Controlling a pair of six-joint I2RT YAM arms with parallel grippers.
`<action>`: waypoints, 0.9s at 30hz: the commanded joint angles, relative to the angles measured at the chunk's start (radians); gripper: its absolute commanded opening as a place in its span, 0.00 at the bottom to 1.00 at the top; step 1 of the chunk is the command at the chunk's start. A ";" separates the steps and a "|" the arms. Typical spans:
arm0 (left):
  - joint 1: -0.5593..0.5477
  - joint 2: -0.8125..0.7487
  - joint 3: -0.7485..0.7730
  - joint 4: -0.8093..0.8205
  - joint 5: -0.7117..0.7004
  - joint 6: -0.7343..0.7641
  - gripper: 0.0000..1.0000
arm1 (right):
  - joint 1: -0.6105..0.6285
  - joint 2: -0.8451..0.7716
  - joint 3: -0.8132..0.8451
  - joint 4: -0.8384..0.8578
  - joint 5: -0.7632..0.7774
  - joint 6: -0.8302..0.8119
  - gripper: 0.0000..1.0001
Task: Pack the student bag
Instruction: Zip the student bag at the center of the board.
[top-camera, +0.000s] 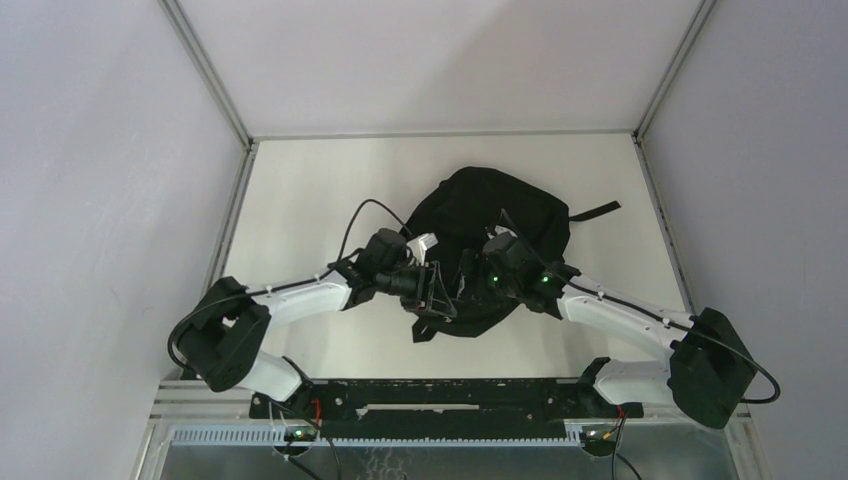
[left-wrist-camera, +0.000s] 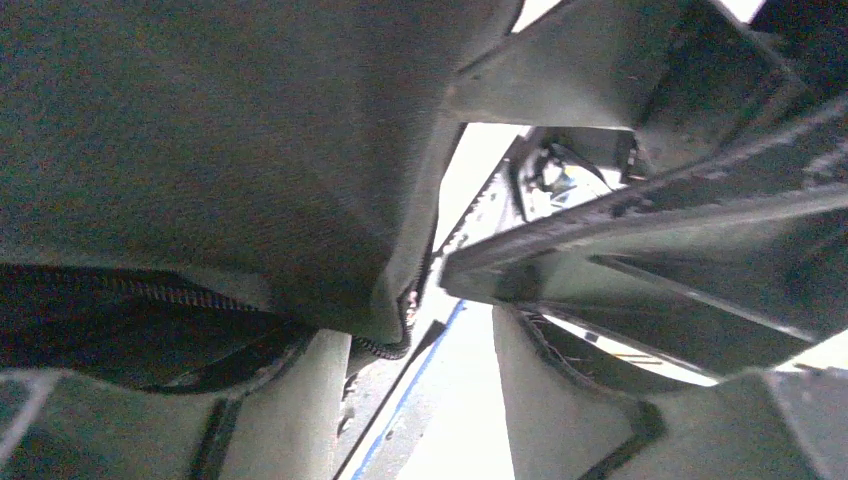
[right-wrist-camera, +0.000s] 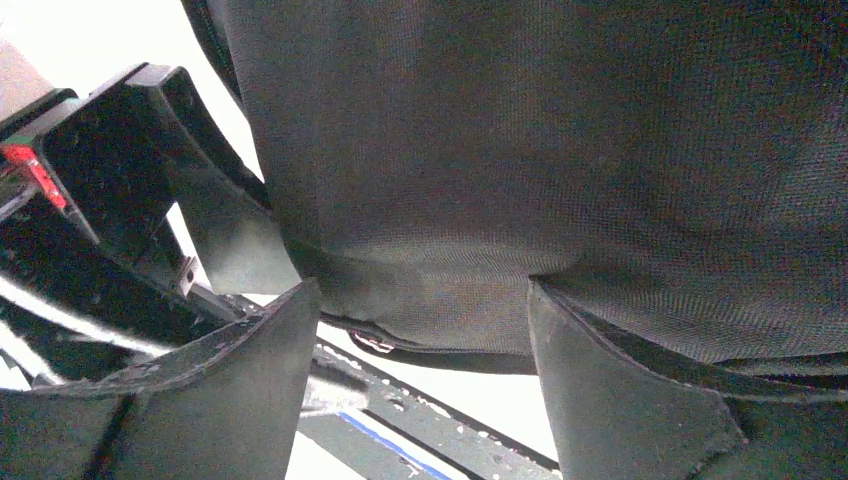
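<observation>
The student bag (top-camera: 490, 215), a rounded black fabric backpack, lies in the middle of the table. Both grippers meet at its near edge. My left gripper (top-camera: 432, 290) has its jaws apart. In the left wrist view the bag's cloth (left-wrist-camera: 220, 150) fills the upper left, and its zipped edge (left-wrist-camera: 395, 335) droops into the left gripper (left-wrist-camera: 415, 330) beside one finger (left-wrist-camera: 290, 400). My right gripper (top-camera: 478, 285) is also open. In the right wrist view the bag's lower edge (right-wrist-camera: 440, 310) hangs between the tips of the right gripper (right-wrist-camera: 422, 290). The bag's inside is hidden.
A black strap (top-camera: 595, 211) trails from the bag toward the right. White walls close in the table on three sides. A black rail (top-camera: 430, 395) runs along the near edge. The two grippers are close enough to see each other: the right gripper (left-wrist-camera: 650, 220), the left gripper (right-wrist-camera: 90, 200).
</observation>
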 joint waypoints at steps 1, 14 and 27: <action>-0.004 0.017 0.021 0.150 0.149 -0.073 0.58 | -0.011 -0.028 0.000 0.027 0.014 0.013 0.84; -0.041 0.006 0.022 0.127 0.257 -0.133 0.56 | -0.095 -0.087 -0.051 0.021 -0.003 0.024 0.84; -0.078 0.018 0.083 0.032 0.293 -0.084 0.55 | -0.120 -0.080 -0.061 0.046 -0.016 0.032 0.84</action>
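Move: The zip pull hangs at the student bag's near-left corner, about 3 cm to the left hand's right, 1 cm ahead and just below its half-open fingers. From that hand the bag's middle lies about 11 cm ahead, 9 cm right and 4 cm down; a short strap end lies 6 cm back, 4 cm left and 8 cm down. From the right hand, the pull is about 3 cm back, 4 cm left and 2 cm down. Left hand, half open, draws back about 6 cm from the bag corner, rising; right drags 3 cm right across fabric. ##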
